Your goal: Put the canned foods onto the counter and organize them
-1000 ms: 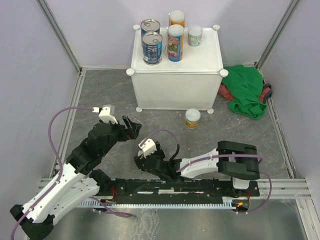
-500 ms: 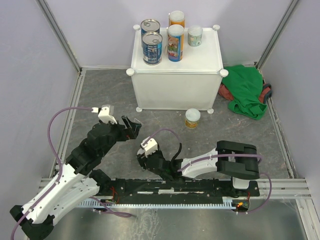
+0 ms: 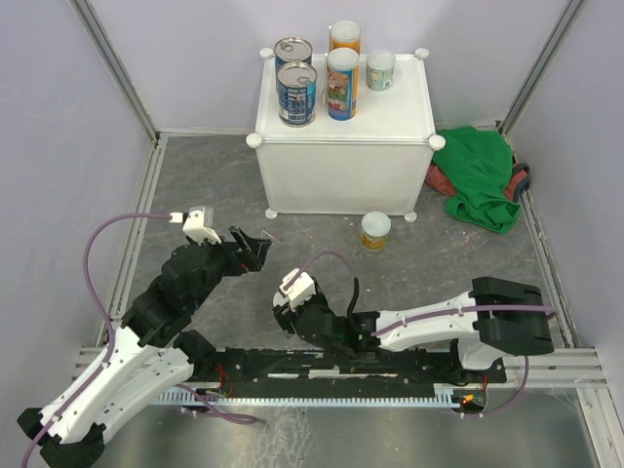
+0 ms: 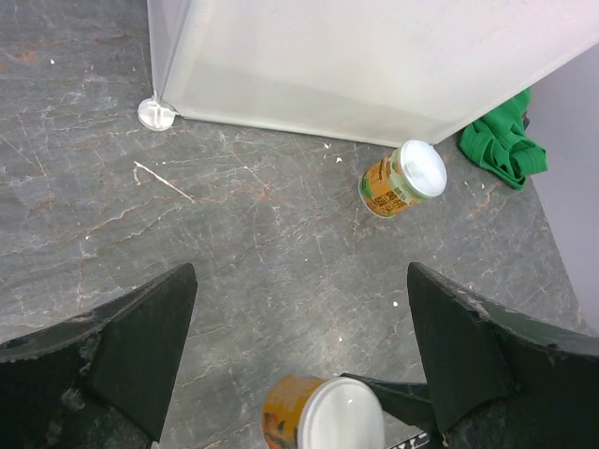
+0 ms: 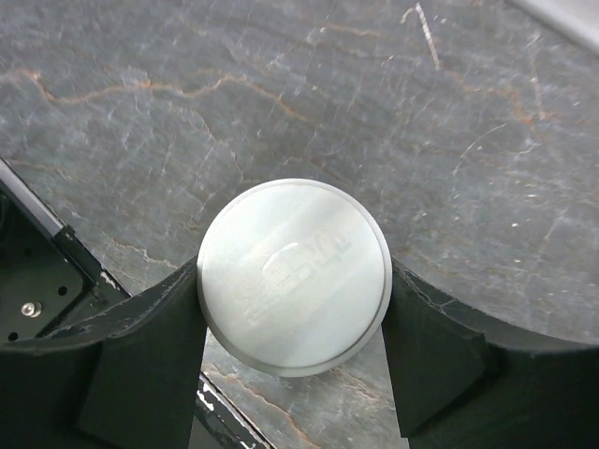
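My right gripper (image 5: 295,309) is shut on a can with a pale lid (image 5: 294,276), one black finger on each side of it, just above the grey floor. From the left wrist that same can (image 4: 323,416) shows its orange label at the bottom edge. In the top view my right gripper (image 3: 292,310) sits low near the front rail, and its wrist hides the can. My left gripper (image 3: 255,246) hangs open and empty (image 4: 299,281) to its left. The counter (image 3: 341,175) carries several cans, two of them dark blue (image 3: 296,93). One orange-labelled can (image 3: 374,231) (image 4: 402,178) stands on the floor by the counter's front.
A green cloth (image 3: 478,175) (image 4: 501,150) lies bunched on the floor right of the counter. The counter's corner foot (image 4: 156,114) rests on the floor ahead of my left gripper. The black rail (image 3: 341,366) with both arm bases runs along the near edge.
My right gripper has shut on the pale-lidded can, and its arm has stretched out with the elbow swung right. The left arm has shifted slightly left, still open.
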Tool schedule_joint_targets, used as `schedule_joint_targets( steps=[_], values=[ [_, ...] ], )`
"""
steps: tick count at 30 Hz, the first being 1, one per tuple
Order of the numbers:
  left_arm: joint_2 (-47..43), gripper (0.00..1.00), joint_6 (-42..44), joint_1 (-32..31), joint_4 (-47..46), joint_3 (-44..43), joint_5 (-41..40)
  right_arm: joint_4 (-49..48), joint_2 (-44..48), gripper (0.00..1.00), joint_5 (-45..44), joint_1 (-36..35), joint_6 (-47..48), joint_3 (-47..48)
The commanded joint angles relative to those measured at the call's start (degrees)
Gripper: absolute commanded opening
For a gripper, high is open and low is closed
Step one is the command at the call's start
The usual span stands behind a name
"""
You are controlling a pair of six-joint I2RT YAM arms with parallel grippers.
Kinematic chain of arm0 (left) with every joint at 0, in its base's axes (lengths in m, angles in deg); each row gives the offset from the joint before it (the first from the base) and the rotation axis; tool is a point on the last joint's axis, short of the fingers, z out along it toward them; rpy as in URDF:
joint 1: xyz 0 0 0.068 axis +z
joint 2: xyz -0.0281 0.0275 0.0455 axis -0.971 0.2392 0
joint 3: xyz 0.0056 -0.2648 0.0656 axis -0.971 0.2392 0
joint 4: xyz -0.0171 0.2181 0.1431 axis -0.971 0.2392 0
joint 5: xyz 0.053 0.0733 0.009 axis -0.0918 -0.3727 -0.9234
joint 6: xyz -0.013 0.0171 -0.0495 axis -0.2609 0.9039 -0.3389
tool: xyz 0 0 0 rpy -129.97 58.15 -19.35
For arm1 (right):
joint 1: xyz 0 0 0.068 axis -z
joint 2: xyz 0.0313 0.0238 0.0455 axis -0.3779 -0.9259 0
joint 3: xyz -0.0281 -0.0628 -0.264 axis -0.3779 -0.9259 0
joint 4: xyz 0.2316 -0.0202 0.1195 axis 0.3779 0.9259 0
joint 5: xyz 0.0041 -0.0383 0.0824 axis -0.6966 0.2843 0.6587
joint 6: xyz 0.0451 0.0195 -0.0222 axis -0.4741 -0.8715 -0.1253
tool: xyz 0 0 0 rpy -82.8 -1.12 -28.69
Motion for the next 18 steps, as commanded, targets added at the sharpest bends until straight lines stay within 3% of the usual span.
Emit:
schedule_joint_targets(
  steps=[1,8,18],
  values=[
    [-1.3,0.99,-1.9,-0.2,-1.3,0.0,-1.2,0.5,5.8,0.13,-3.8,-0.1,1.6,2.8],
    [-1.9,0.99,-2.1,-0.2,-0.6,-0.3,-0.8,6.3,12.1,0.02,-6.6,-0.3,3.0,4.5],
    [-2.7,0.99,-2.6,-0.2,0.3,-0.2,-0.6,14.7,21.9,0.01,-11.4,-0.3,7.6,7.9]
  ],
)
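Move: The right hand already holds a can clear of the table. The free front-right spot on the counter lies about 28 cm ahead of it, 19 cm right and 14 cm up. Behind that spot, some 9 cm farther out, stands the small can; the tall orange can stands about 9 cm to its left. The orange jar on the table is 14 cm ahead of the right hand, 20 cm right and 6 cm lower. From the left hand, the spot is 18 cm ahead, 27 cm right. Keeping its grip on the can, the right hand lifts it about 9 cm, swinging some 5 cm right. ##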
